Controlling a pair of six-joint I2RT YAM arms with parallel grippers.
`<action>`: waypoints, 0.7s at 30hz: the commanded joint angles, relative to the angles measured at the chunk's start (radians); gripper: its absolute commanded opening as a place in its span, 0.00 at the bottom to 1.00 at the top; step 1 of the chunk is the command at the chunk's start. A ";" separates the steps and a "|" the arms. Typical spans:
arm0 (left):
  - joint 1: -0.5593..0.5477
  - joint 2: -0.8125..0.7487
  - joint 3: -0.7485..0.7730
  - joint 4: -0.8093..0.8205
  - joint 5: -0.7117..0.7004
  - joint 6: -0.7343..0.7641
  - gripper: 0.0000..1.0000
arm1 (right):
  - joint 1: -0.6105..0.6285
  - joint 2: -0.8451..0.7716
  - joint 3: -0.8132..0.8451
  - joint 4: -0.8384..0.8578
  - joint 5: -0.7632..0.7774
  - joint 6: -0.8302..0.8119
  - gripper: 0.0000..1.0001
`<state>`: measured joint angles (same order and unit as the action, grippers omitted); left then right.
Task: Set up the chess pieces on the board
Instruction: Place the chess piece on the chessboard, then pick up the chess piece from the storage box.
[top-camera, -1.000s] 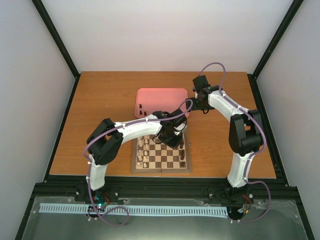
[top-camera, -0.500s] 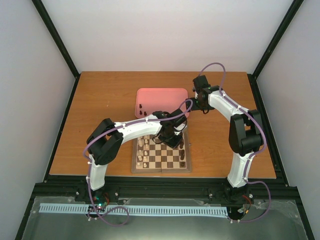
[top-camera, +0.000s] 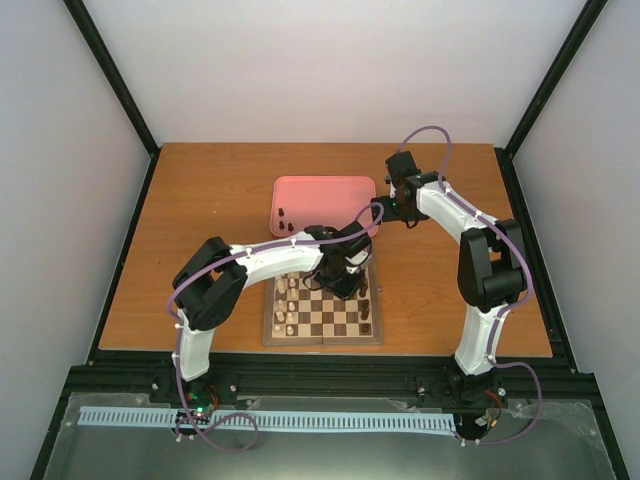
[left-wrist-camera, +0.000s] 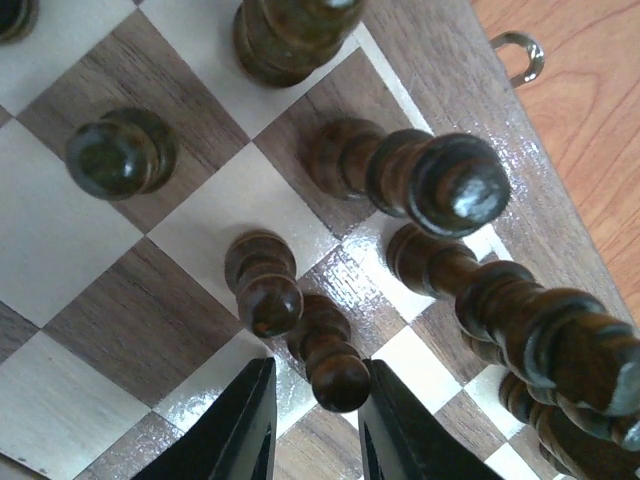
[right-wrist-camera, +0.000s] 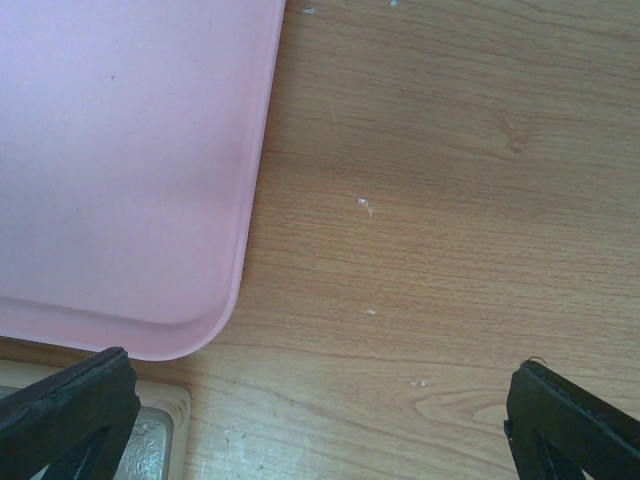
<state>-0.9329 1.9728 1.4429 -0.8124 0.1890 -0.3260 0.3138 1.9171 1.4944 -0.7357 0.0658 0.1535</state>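
The board (top-camera: 322, 340) lies at the table's near middle. Cream pieces (top-camera: 288, 305) fill its left columns and dark chess pieces (top-camera: 366, 306) its right columns. My left gripper (top-camera: 345, 283) hangs low over the board's far right part. In the left wrist view its jaws (left-wrist-camera: 315, 420) stand slightly open around an upright dark pawn (left-wrist-camera: 338, 370) that rests on the board (left-wrist-camera: 90, 240). There is a gap at the left finger (left-wrist-camera: 245, 425). More dark pieces (left-wrist-camera: 440, 180) crowd close by. My right gripper (top-camera: 385, 212) is wide open and holds nothing (right-wrist-camera: 320, 420).
A pink tray (top-camera: 322, 195) sits behind the board, with a few dark pieces (top-camera: 285, 220) at its left near corner. In the right wrist view its corner (right-wrist-camera: 120, 150) and the board's corner (right-wrist-camera: 150, 440) border bare wooden table (right-wrist-camera: 430, 200). A metal latch (left-wrist-camera: 520, 55) sticks out at the board's edge.
My left jaws have parted a little around the dark pawn, which now stands on the board. The left wrist shifted slightly left. The right arm has not moved.
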 joint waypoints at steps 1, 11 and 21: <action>-0.013 -0.032 -0.003 -0.008 -0.008 -0.002 0.27 | -0.010 -0.022 -0.007 0.018 -0.011 0.003 1.00; -0.013 -0.053 -0.007 -0.005 0.003 0.034 0.36 | -0.010 -0.015 0.007 0.013 -0.021 0.006 1.00; -0.014 -0.177 0.084 -0.130 -0.021 0.129 0.66 | -0.011 -0.012 0.055 -0.005 -0.024 -0.001 1.00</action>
<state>-0.9333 1.8793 1.4403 -0.8700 0.1802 -0.2554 0.3138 1.9171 1.5021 -0.7380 0.0410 0.1543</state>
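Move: Between the left hand's barely parted fingers stands the pawn just placed, its middle about 1 cm below the hand point and otherwise right at it. The pawn placed before it is some 2 cm ahead, straight out; the tall back-row piece is level and about 3 cm to the right, and the next back-row piece about 2 cm ahead and 3 cm right. From the right hand this pawn lies roughly 20 cm back, 13 cm left and 6 cm lower. Opening its fingers around the pawn from about a quarter to well over half, the left hand at first stays almost in place. Then it lifts straight off the board with gathering speed, about 3 cm up and roughly 1 cm to the left, the fingers still spreading and pointing down as they clear the pawn's head. ##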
